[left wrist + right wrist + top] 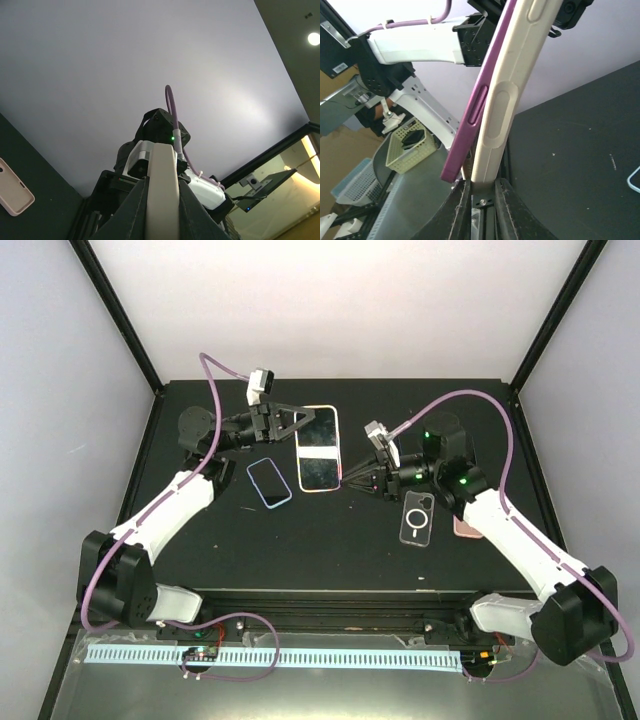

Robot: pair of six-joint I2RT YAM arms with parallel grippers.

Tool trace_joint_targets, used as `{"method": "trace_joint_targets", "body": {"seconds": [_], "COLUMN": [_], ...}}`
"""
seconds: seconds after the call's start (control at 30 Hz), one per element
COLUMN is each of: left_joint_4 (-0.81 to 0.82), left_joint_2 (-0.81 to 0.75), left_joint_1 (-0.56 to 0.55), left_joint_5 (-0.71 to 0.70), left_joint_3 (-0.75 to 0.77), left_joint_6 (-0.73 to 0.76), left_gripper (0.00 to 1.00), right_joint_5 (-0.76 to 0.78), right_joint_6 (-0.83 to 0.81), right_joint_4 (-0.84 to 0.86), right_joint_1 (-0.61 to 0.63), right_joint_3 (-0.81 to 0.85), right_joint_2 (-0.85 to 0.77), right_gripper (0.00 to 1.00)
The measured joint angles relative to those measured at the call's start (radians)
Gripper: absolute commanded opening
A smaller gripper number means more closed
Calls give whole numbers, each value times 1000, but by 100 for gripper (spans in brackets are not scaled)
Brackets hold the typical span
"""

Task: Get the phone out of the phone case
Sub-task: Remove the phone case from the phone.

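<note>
The phone (318, 450) shows its dark screen upward and is held above the black table between both grippers. My left gripper (293, 424) is shut on the upper left edge of the cream phone case (336, 440). That edge (162, 200) stands between the left fingertips (162, 181). My right gripper (346, 483) is shut on the case's lower right corner. In the right wrist view, the cream case (507, 115) sits between the fingertips of the right gripper (482, 182). The purple phone (470, 135) has its lower corner standing out of the case on the left.
On the table (330, 550) lie a blue-rimmed case (269, 482), a clear case with a ring (417, 518) and a pink case (466, 528) partly under the right arm. The pink case (14, 187) also shows in the left wrist view. A green basket (410, 145) stands beyond the table.
</note>
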Motion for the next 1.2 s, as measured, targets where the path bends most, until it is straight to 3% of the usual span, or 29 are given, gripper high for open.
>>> {"method": "trace_joint_targets", "body": {"seconds": [0.17, 0.37, 0.77, 1.2], "left_joint_4": [11, 19, -62, -167], "left_joint_2": [0, 0, -2, -26], "left_joint_1": [9, 9, 0, -34], "left_joint_5": [-18, -67, -119, -142], "left_joint_3": [-3, -9, -18, -18], "left_joint_6": [0, 8, 98, 269], "left_gripper": [2, 2, 2, 1], "right_joint_5": [34, 57, 60, 101], "right_joint_6": [-44, -52, 104, 236], "right_joint_4": [-34, -70, 20, 54], "right_joint_1": [4, 4, 4, 2], "right_joint_3": [31, 80, 93, 123], "right_joint_2": [37, 74, 100, 142], "right_gripper": [10, 13, 16, 12]}}
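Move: The phone, tipped with its screen towards the base, hangs in the left fingers at its upper left edge; its middle is about 4 cm back, 2 cm right and 4 cm below the left hand. From the right hand, at the lower right corner, it lies some 5 cm ahead, 4 cm left and 5 cm higher. On the table some 33 cm below the right hand, the light-blue phone is about 16 cm ahead and 18 cm left, the clear case 6 cm ahead and 21 cm right. Forward about 5 cm, with a small drift left, the right hand travels up the phone's right edge from the lower corner towards its middle, one finger still between the purple phone side and the cream case wall and the case wall pinched; the wrist tips some 10 degrees as it goes. The left hand keeps its grip, going with it some 2 cm forward, then sinking slightly and turning a little counter-clockwise. ##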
